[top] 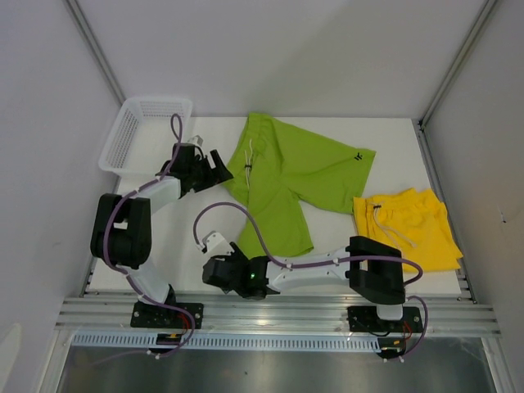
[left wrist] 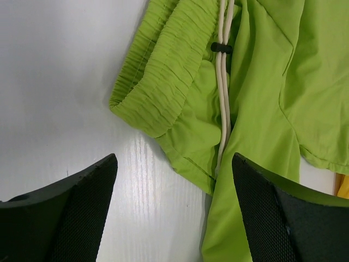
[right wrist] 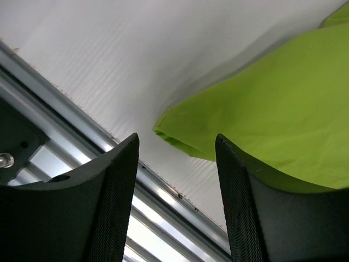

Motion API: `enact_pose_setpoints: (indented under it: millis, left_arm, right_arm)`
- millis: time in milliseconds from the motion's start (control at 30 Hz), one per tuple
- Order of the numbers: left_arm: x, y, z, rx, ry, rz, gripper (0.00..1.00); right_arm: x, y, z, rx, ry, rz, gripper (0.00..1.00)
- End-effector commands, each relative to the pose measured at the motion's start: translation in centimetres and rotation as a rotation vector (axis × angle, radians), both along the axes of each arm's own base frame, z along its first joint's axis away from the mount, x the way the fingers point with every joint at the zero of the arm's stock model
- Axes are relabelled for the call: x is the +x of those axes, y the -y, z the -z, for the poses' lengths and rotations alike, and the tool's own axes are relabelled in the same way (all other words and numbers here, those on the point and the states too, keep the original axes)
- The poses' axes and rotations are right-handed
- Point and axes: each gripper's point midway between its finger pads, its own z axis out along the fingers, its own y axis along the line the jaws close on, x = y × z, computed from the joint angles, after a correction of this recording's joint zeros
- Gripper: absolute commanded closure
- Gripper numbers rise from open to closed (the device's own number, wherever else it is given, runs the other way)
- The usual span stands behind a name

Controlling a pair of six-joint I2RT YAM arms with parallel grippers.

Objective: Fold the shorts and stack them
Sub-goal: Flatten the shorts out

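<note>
The lime green shorts (top: 286, 176) lie spread flat mid-table, waistband to the back left and white drawstring (left wrist: 222, 109) showing. My left gripper (top: 221, 170) is open and empty, just above the table at the waistband's left corner (left wrist: 158, 87). Its right finger (left wrist: 272, 213) is over the green fabric; its left finger is over bare table. My right gripper (top: 219, 264) is open and empty, low by the front edge, next to the near leg's hem corner (right wrist: 180, 131). The yellow shorts (top: 409, 229) lie folded at the right, their white drawstring on top.
A white mesh basket (top: 143, 131) stands at the back left corner, behind the left arm. An aluminium rail (right wrist: 82, 136) runs along the table's front edge, right under the right gripper. Grey walls close in the table at left, right and back.
</note>
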Motion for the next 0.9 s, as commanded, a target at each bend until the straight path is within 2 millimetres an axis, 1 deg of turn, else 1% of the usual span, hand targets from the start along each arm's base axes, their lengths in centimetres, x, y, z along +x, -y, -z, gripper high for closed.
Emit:
enact_pose_setpoints:
  millis: [0, 33, 67, 100, 133, 167, 200, 233, 400, 533, 567, 600, 633, 667, 700, 767, 800, 833, 867]
  left_arm:
    - [1.1, 0.5, -0.6, -0.043, 0.020, 0.012, 0.14]
    - [1.1, 0.6, -0.1, -0.044, 0.009, 0.013, 0.15]
    - [1.3, 0.6, -0.2, -0.048, 0.010, 0.013, 0.16]
    - [1.4, 0.7, -0.2, -0.049, 0.016, 0.012, 0.16]
    - [1.8, 0.7, -0.5, -0.052, 0.034, 0.012, 0.18]
    - [1.8, 0.7, -0.5, -0.053, 0.034, 0.013, 0.18]
    - [1.8, 0.7, -0.5, -0.052, 0.032, 0.013, 0.19]
    - [1.8, 0.7, -0.6, -0.053, 0.036, 0.014, 0.21]
    - [1.8, 0.8, -0.4, -0.052, 0.030, 0.017, 0.28]
    - [1.9, 0.8, -0.5, -0.050, 0.034, 0.017, 0.28]
    - [1.8, 0.7, -0.4, -0.049, 0.030, 0.018, 0.29]
    - [1.9, 0.7, -0.4, -0.049, 0.030, 0.017, 0.29]
    - [1.9, 0.7, -0.5, -0.048, 0.032, 0.019, 0.30]
    - [1.9, 0.8, -0.4, -0.049, 0.030, 0.020, 0.30]
    - [1.9, 0.8, -0.4, -0.047, 0.029, 0.021, 0.33]
    - [1.9, 0.8, -0.3, -0.046, 0.027, 0.022, 0.37]
    - [1.8, 0.8, -0.2, -0.046, 0.027, 0.022, 0.38]
    - [1.9, 0.8, -0.4, -0.046, 0.030, 0.022, 0.38]
    - [1.9, 0.8, -0.2, -0.046, 0.025, 0.022, 0.38]
  right_arm:
    - [1.2, -0.3, -0.7, -0.037, 0.078, 0.036, 0.40]
    - [1.1, -0.4, -0.6, -0.047, 0.080, 0.026, 0.39]
    - [1.0, -0.8, -0.7, -0.046, 0.087, 0.023, 0.40]
    - [0.9, -0.8, 0.0, -0.068, 0.086, 0.020, 0.39]
    - [0.9, -0.8, 0.3, -0.082, 0.089, 0.018, 0.40]
    - [0.9, -1.0, 0.3, -0.085, 0.090, 0.018, 0.40]
    - [0.9, -1.0, 1.0, -0.102, 0.088, 0.016, 0.41]
    - [0.9, -1.1, 1.1, -0.105, 0.086, 0.013, 0.42]
    - [0.7, -1.0, 2.3, -0.143, 0.082, -0.001, 0.56]
    - [0.5, -0.2, 2.8, -0.168, 0.083, -0.001, 0.62]
    - [0.5, -0.2, 2.8, -0.164, 0.083, 0.002, 0.69]
    - [0.5, 0.3, 3.3, -0.175, 0.081, 0.001, 0.75]
    - [0.5, 0.4, 3.2, -0.173, 0.083, 0.006, 0.82]
    - [0.6, 0.5, 3.1, -0.174, 0.086, 0.010, 0.95]
    - [0.7, 0.9, 3.2, -0.177, 0.094, 0.022, 1.00]
    - [0.7, 1.0, 1.9, -0.136, 0.105, 0.038, 1.00]
    - [0.7, 1.8, 2.1, -0.137, 0.109, 0.043, 1.00]
    - [0.8, 1.8, 1.4, -0.098, 0.109, 0.050, 1.00]
    - [0.7, 1.9, -0.6, -0.040, 0.110, 0.055, 1.00]
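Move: The right hand, open part-way, hovers over the near-left corner of the green shorts' lower leg: the corner is about 4 cm below and 1 cm ahead, level sideways; the leg's other hem corner is 22 cm to its right and 4 cm ahead. For the left hand, the waist-side edge is level fore and aft, some 2 cm right, 4 cm below; the drawcord toggle is 6 cm ahead and 7 cm right, the basket 14 cm ahead and 24 cm left. The right fingers shut on the leg's near-left corner and pinch its cloth, after the hand has sunk about 4 cm onto it with its left side tipping down some 10 degrees; once closed, the hand eases 2 cm or so to the right. The left hand drops just over 1 cm by the waist-side edge and narrows its fingers part-way, not yet closed on cloth. ##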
